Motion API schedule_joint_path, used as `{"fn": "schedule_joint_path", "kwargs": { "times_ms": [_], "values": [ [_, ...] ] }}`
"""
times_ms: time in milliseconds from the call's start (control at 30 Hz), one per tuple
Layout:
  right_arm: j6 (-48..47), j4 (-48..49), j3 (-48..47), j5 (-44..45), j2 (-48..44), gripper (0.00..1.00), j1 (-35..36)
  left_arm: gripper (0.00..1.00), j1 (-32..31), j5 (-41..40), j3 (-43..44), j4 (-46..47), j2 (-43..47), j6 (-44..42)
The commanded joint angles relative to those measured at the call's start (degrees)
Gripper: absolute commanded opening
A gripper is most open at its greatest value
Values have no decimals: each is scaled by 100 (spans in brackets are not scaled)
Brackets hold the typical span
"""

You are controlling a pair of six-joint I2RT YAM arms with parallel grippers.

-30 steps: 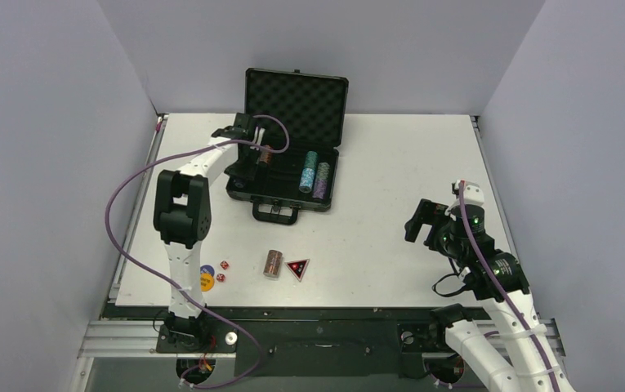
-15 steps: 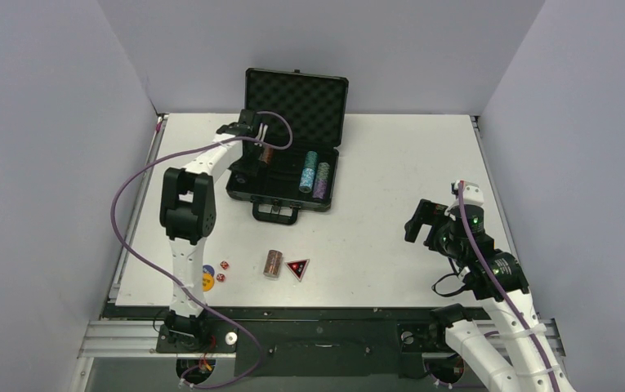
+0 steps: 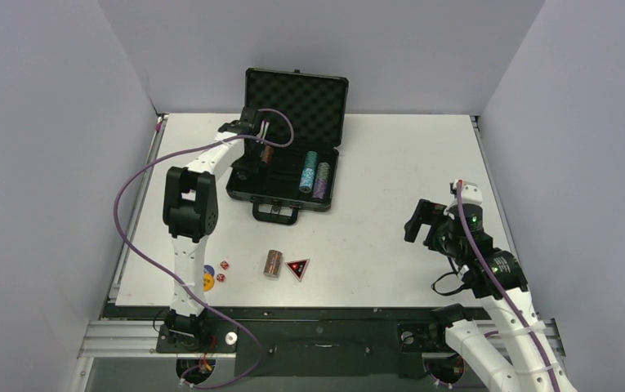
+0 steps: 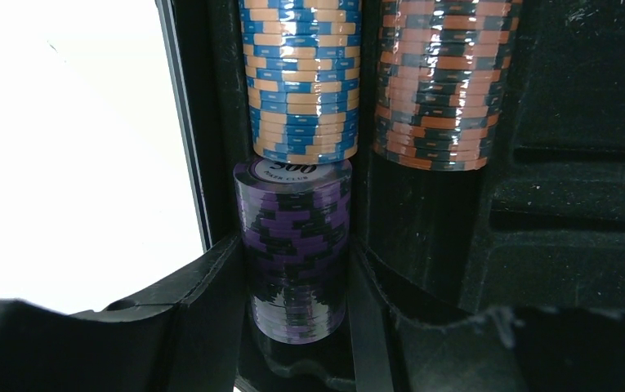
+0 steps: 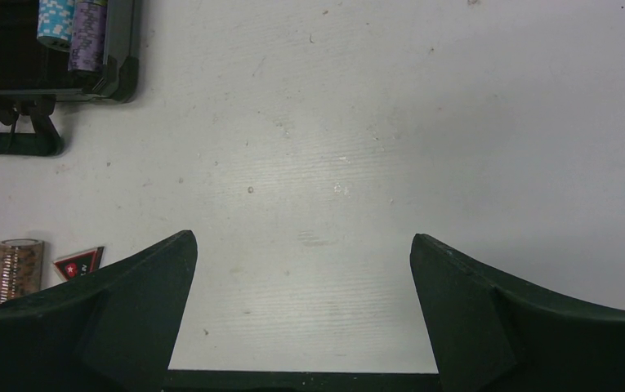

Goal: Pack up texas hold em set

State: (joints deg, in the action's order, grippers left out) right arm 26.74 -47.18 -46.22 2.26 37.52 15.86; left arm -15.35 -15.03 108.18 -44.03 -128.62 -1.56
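Note:
The black foam-lined briefcase (image 3: 292,198) lies open at the back of the table. My left gripper (image 4: 296,255) reaches into its left slot, shut on a purple chip stack (image 4: 292,269) whose far end is tilted up. A blue-and-tan stack (image 4: 301,82) lies beyond it and a brown stack (image 4: 439,82) sits one slot over. A teal stack (image 3: 309,171) and another purple stack (image 3: 321,181) stand at the case's right. On the table lie a brown stack (image 3: 273,263), the black-red triangle (image 3: 297,267), two red dice (image 3: 224,265), and yellow (image 3: 207,282) and blue discs. My right gripper (image 5: 301,237) hangs open over bare table.
The case's handle (image 3: 276,214) points toward the arms and its lid (image 3: 296,102) stands upright behind. Grey walls close the table on three sides. The left arm's purple cable (image 3: 121,212) loops out over the table's left edge.
The left wrist has shifted slightly right and toward the lid over the case, its grip unchanged. The right arm has not moved.

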Motion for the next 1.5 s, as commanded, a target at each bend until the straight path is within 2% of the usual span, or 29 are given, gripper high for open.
{"fn": "schedule_joint_path", "kwargs": {
  "times_ms": [0,67,100,133,167,200,233,300,533,800,1100,1233,1267,1367,1433,1467],
  "values": [
    [-50,162,25,152,67,100,30,33,-27,-199,413,171,10,87],
    [-54,162,25,152,79,100,31,44,-30,-199,402,167,14,78],
    [-48,164,25,152,79,100,31,45,-25,-196,408,173,17,78],
    [-52,158,25,152,80,100,27,55,-28,-236,419,175,13,86],
    [-48,157,27,152,80,100,25,80,-29,-254,426,169,13,99],
    [-47,161,30,152,85,100,23,98,-29,-295,441,163,8,116],
    [-46,157,33,152,88,100,27,99,-29,-323,454,160,10,118],
    [-45,156,34,145,96,100,27,97,-29,-379,491,166,22,257],
    [-57,167,38,119,102,100,31,96,-62,-553,810,219,140,525],
    [-79,175,43,83,126,100,31,96,-149,-1156,983,469,650,987],
    [-29,231,30,-52,176,100,31,96,-335,-1981,28,926,2288,1485],
    [-30,264,2,-169,247,100,27,96,-233,-2511,-954,1359,3442,2458],
    [-29,278,-1,-177,252,100,29,96,-153,-2402,-1399,1322,3867,3045],
    [-41,331,9,-350,277,100,30,96,614,-1000,-2220,1630,4742,4058],
    [-24,380,34,-454,288,100,31,96,1105,-386,-2984,1744,5484,4347],
    [-14,400,51,-523,299,100,31,96,1232,-254,-3095,1644,5626,4344]
  ]
}}
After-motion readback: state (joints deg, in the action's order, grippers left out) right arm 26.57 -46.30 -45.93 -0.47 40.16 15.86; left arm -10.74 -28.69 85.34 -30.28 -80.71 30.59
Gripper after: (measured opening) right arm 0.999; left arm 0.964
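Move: The purple chip stack already lies in the case's left channel, between the left fingers, with its middle about at the hand point. End to end beyond it is the blue-and-tan stack, some 6 cm ahead and 2 cm to the right. The orange stack is about 5 cm ahead and 6 cm right, and the case handle roughly 14 cm back and 9 cm right. From the right hand the purple stack lies about 29 cm ahead, 45 cm left and 14 cm lower. The purple stack comes free as the left fingers spread wide, the hand shifting a touch to the right. Still open, the hand eases forward and up out of the channel. It then climbs fast to about 26 cm higher, swinging back and left away from the case while the fingertips tip up and out and the hand turns counter-clockwise. ##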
